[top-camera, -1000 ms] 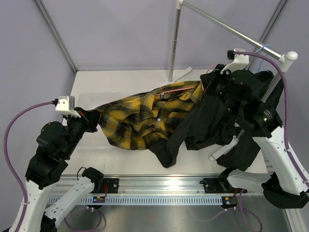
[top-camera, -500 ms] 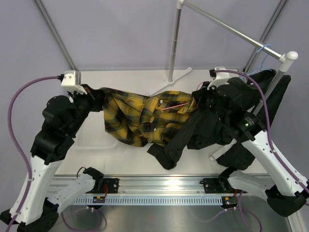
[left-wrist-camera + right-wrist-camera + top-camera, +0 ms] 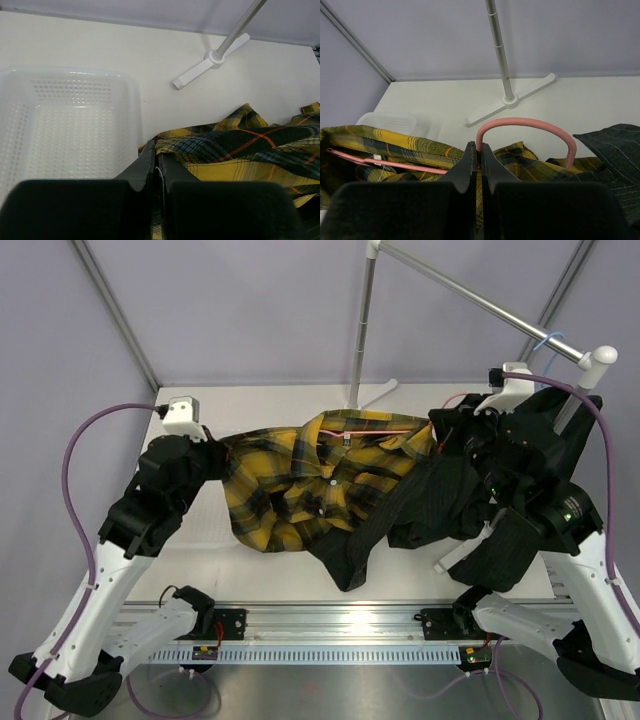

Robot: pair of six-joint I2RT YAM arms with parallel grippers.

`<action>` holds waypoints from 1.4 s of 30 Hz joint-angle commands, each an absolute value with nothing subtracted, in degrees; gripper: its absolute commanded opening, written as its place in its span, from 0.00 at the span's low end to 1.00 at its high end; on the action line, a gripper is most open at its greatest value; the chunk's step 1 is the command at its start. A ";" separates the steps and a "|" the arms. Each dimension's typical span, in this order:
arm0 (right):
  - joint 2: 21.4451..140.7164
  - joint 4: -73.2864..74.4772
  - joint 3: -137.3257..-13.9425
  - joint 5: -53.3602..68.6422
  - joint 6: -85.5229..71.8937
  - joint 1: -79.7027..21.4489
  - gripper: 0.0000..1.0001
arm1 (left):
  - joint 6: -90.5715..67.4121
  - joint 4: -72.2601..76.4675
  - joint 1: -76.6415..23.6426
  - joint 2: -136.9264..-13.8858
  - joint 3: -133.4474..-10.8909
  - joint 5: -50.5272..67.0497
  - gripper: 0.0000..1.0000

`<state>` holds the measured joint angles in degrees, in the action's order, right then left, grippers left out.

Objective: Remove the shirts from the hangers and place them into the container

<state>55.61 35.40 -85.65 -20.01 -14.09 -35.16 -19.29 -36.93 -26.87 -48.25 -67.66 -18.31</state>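
The yellow-and-black plaid shirt (image 3: 300, 485) stretches between both grippers above the table. My left gripper (image 3: 215, 455) is shut on its left edge; the left wrist view shows the cloth (image 3: 250, 150) pinched between the closed fingers (image 3: 156, 152). My right gripper (image 3: 440, 435) is shut on the hook of the pink hanger (image 3: 530, 122), whose wire (image 3: 375, 430) still runs through the shirt's collar. The black shirt (image 3: 430, 505) droops under the right arm. A blue hanger (image 3: 548, 340) hooks on the rail. The white container (image 3: 70, 125) lies below the left gripper, with nothing in it.
The metal rail's upright (image 3: 362, 330) stands at the back on a white foot (image 3: 212, 62), and the rail slants to the right above the right arm. The container's near edge (image 3: 205, 525) shows beside the left arm.
The left gripper has carried the plaid shirt's edge away from the near left, toward the back and right. The right gripper swung left with the pink hanger, then back right.
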 commanded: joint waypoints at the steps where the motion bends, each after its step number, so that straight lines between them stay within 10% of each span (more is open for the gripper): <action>1: 54.40 37.17 -93.23 -26.19 -14.06 -34.28 0.00 | -19.60 -38.50 -25.84 -49.31 -65.05 -21.11 0.00; 18: 67.75 30.85 -102.48 -1.85 -21.18 -34.28 0.00 | -23.64 -16.70 -26.01 -43.60 -48.69 27.25 0.00; 28: 66.02 34.01 -93.53 -2.71 -15.38 -34.28 0.00 | -11.44 -26.01 -26.01 -31.73 -60.98 17.93 0.73; 42: 63.11 41.31 -93.25 17.82 -11.43 -34.28 0.00 | -9.14 -21.44 -26.02 -26.10 -58.53 45.76 0.80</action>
<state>63.61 40.05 -91.31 8.45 -13.23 -34.57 -9.41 -23.55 -26.17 -23.94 -58.35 33.28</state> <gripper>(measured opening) 0.031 0.808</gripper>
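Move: Both hands already grip: the left the plaid shirt's sleeve side, the right the pink hanger's hook. The hanger's free end is about 18 cm right of the left hand and 2 ahead, near its height. The shirt's middle hangs about 17 cm right, 2 back and 10 below; the container is some 12 cm left, 14 ahead and 28 below. From the right hand that free end lies about 20 cm left and 2 ahead, a little lower. Left hand sinks rightward 10 cm, releases the shirt, draws back rising; right carries the hanger 9 cm left. ##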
